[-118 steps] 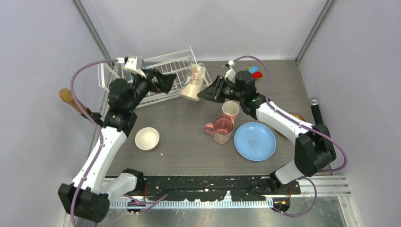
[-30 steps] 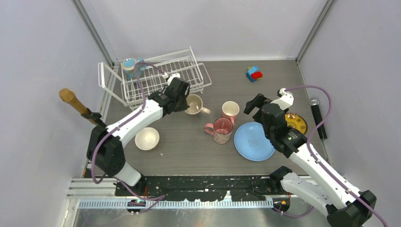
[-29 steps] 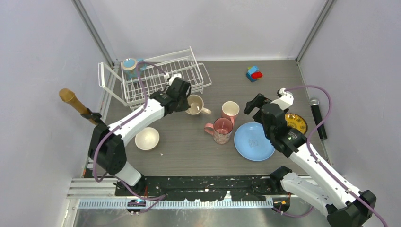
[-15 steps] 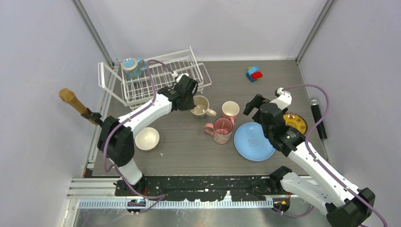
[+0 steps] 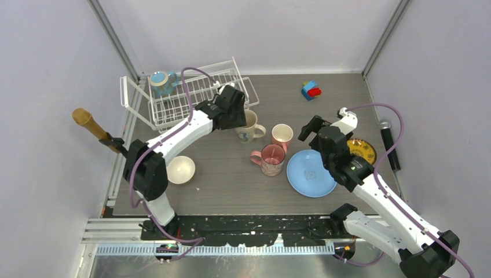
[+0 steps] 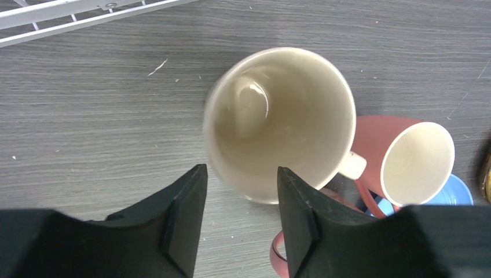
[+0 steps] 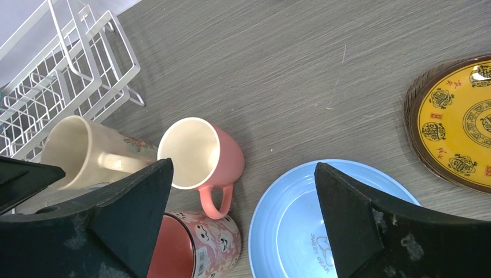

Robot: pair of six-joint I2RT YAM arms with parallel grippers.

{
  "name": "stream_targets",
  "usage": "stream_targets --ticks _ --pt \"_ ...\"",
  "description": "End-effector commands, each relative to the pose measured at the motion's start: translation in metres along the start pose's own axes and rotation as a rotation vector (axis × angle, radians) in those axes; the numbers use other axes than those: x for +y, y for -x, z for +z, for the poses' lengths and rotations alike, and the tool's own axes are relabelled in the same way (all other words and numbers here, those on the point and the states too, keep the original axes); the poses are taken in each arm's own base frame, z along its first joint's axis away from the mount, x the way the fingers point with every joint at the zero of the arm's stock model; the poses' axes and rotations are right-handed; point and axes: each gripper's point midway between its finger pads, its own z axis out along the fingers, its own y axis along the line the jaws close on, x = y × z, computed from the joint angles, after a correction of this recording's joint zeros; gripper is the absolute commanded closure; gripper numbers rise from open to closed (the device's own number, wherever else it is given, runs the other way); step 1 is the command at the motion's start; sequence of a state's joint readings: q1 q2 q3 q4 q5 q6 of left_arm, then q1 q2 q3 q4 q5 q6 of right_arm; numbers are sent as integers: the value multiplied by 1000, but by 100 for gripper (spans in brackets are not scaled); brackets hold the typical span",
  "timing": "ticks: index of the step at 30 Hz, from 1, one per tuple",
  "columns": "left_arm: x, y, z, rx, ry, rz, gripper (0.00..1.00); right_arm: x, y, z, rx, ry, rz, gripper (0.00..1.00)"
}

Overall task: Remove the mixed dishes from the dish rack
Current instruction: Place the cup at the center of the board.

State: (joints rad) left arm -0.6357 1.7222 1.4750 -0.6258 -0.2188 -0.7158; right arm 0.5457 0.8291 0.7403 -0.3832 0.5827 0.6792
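The white wire dish rack point(image 5: 194, 95) stands at the back left with a teal mug point(image 5: 161, 81) in its far left corner. A cream mug point(image 5: 249, 128) stands upright on the table just right of the rack. My left gripper point(image 5: 238, 117) hovers over it, open; in the left wrist view the cream mug's point(image 6: 281, 124) near wall lies between the left gripper's point(image 6: 240, 191) tips with gaps on both sides. A plain pink mug point(image 5: 282, 134), a patterned pink mug point(image 5: 270, 160), a light-blue plate point(image 5: 311, 172), a yellow plate point(image 5: 363, 150) and a cream bowl point(image 5: 180, 169) rest on the table. My right gripper point(image 7: 243, 168) hangs open and empty above the pink mug point(image 7: 200, 153) and blue plate point(image 7: 289, 231).
Colourful toy blocks point(image 5: 311, 90) sit at the back right. A microphone point(image 5: 389, 142) lies along the right edge and a wooden-handled tool sticks out past the left edge. Grey walls close in the table on three sides.
My left gripper carried the cream mug rightward away from the rack, then opened, leaving it upright beside the plain pink mug. The right arm opened its gripper and moved away to the right.
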Motion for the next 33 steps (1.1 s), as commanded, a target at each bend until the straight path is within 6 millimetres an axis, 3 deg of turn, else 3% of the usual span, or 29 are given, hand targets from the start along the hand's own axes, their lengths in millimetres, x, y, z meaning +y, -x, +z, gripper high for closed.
stream_targets --ticks 1,2,5,6,13,18,21,24,27,33 --pt "-15 16 -6 -39 -50 20 45 -2 10 0 -50 -9 4 0" --pt "-16 17 -8 -43 -56 27 38 -2 11 -1 -51 -9 4 0" --pt "-14 26 -20 -86 -60 41 3 -4 11 -1 -55 -14 0 0" --pt "-12 32 -25 -118 -61 42 1 -5 12 -1 -60 -17 -1 0" --pt "14 65 -78 -339 -25 36 0 -6 15 -3 -76 -13 0 0" --pt "48 88 -109 -451 126 92 0 -5 14 -3 -77 -4 -4 0" --pt "81 110 -123 -516 291 88 0 -4 12 -2 -71 3 -6 0" --pt "115 133 -123 -538 392 29 0 -3 12 -2 -71 10 -6 0" --pt "135 157 -117 -587 415 -23 0 -3 10 -1 -67 9 -10 0" --pt "190 204 -93 -660 534 -115 0 -4 10 2 -71 1 -26 0"
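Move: The blue cup, upside down at the rack's far left end, lies about 24 cm to my left hand's left and 13 cm ahead, about level in height. The rack's middle is some 12 cm left, 10 cm ahead. The beige cup stands 3 cm ahead and 3 cm right of my half-open fingers, its middle 6 cm below; the plain pink cup is 15 cm right, level with me. From my right hand the blue cup is roughly 53 cm left, 18 cm ahead. My left fingers, already half open at the beige cup's near-left rim, spread fully and I lift clear of the cup. Then I swing left and somewhat forward over the rack towards the blue cup, some 20 cm left and 12 cm up in all, tilting the fingers up and turning the wrist counter-clockwise about 25 degrees. ##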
